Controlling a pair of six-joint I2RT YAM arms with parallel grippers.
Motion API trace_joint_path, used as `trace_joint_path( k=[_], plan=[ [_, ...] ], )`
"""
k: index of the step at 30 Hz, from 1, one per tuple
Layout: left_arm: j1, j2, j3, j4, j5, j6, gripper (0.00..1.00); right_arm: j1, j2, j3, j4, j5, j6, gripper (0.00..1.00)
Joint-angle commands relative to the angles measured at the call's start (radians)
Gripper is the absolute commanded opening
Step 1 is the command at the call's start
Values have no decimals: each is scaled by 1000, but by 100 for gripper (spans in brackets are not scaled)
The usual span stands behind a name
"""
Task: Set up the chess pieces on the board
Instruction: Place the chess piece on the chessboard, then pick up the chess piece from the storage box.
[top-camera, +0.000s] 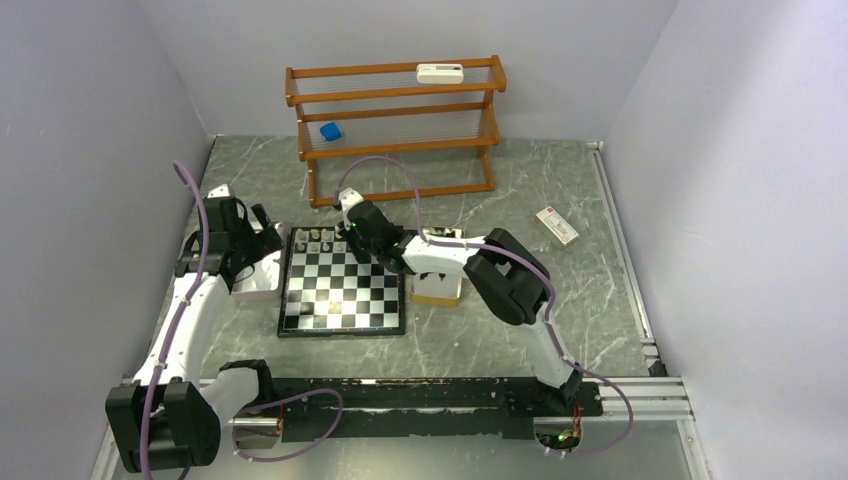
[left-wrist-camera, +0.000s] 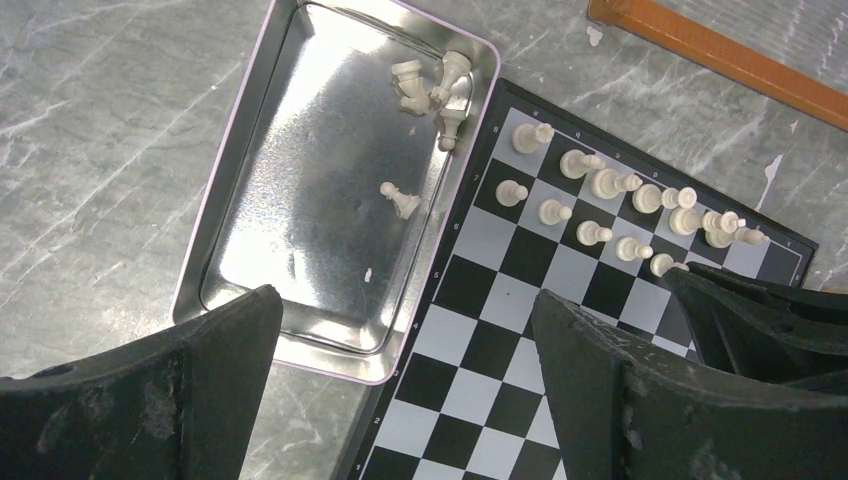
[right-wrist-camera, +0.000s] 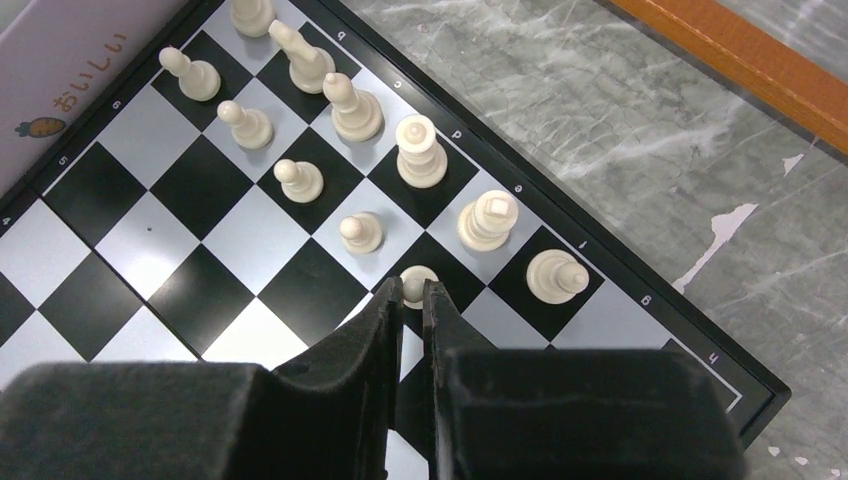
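Note:
The board (top-camera: 340, 290) lies between my arms, and several cream chess pieces (right-wrist-camera: 420, 155) stand in two rows at its far edge. In line with the pawn row, my right gripper (right-wrist-camera: 412, 292) is shut on a cream pawn (right-wrist-camera: 417, 280) over a black square; whether it touches the board (right-wrist-camera: 200, 270) I cannot tell. In the top view that gripper (top-camera: 356, 234) is near the middle of the board's far edge. My left gripper (left-wrist-camera: 405, 300) hangs open and empty above the seam between the board (left-wrist-camera: 520, 330) and a metal tray (left-wrist-camera: 300, 150). Several loose cream pieces (left-wrist-camera: 432, 85) lie in the tray. Black pieces show in the tan box.
A wooden rack (top-camera: 395, 110) behind the board carries a blue cube (top-camera: 331, 131) and a white device (top-camera: 440, 72). A tan box (top-camera: 438, 292) sits against the board's right side. A small flat packet (top-camera: 557, 226) lies at the far right. The tray (top-camera: 262, 288) borders the board's left.

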Motion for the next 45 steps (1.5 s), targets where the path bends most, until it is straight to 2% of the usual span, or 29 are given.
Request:
trace_joint_path(
  k=[1,7,15,21,25,29,30,31,34,37,40,45],
  plan=[
    [11,-9,18,-4,-19,5,99,9,15,28,-35,27,17,17],
    [12,-10,17,-4,-25,5,99,10,10,68,-72,55,22,33],
    [11,-6,19,-7,-25,7,99,9,-57,79,-118,48,51,44],
    [11,35,32,-23,-49,-14,99,10,-224,-20,-115,54,90,54],
    [24,90,51,-30,-45,-29,99,9,-373,-125,-74,21,125,67],
    [61,172,88,-29,-44,-36,89,9,-498,-206,-48,-13,149,85],
    [67,193,99,-24,-49,-35,85,9,-529,-223,-45,-21,154,94],
    [70,212,109,-15,-52,-37,82,9,-558,-239,-41,-28,156,99],
    [77,270,141,18,-7,-36,73,9,-635,-276,-40,-45,163,100],
    [77,353,174,47,17,-35,59,9,-708,-297,-55,-34,173,100],
    [77,447,217,56,20,-21,37,8,-770,-326,-46,-38,179,100],
    [77,555,244,87,35,-33,36,9,-832,-370,-28,-8,164,100]
  ],
)
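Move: The white pawn being placed is still pinched in the right hand, its middle about 2 cm below that hand point. The next pawn stands 3 cm to its left, the tall square-topped piece 3 cm ahead, and the last back-row piece 3 cm ahead and 3 cm right. For the left hand, the lone pawn in the tray lies roughly 4 cm ahead, 2 cm left and 12 cm down; the piece cluster is some 10 cm ahead, 2 cm left. The pawn comes free as the right fingers ease open almost in place, then that hand lifts fast, about 23 cm up while drawing some 9 cm back and 9 cm right, rolling its left side up and opening wide. Meanwhile the left hand sinks 7 cm and reaches forward into the tray area towards the lone pawn, tipping down about 15 degrees, fingers narrowing to a third open. ##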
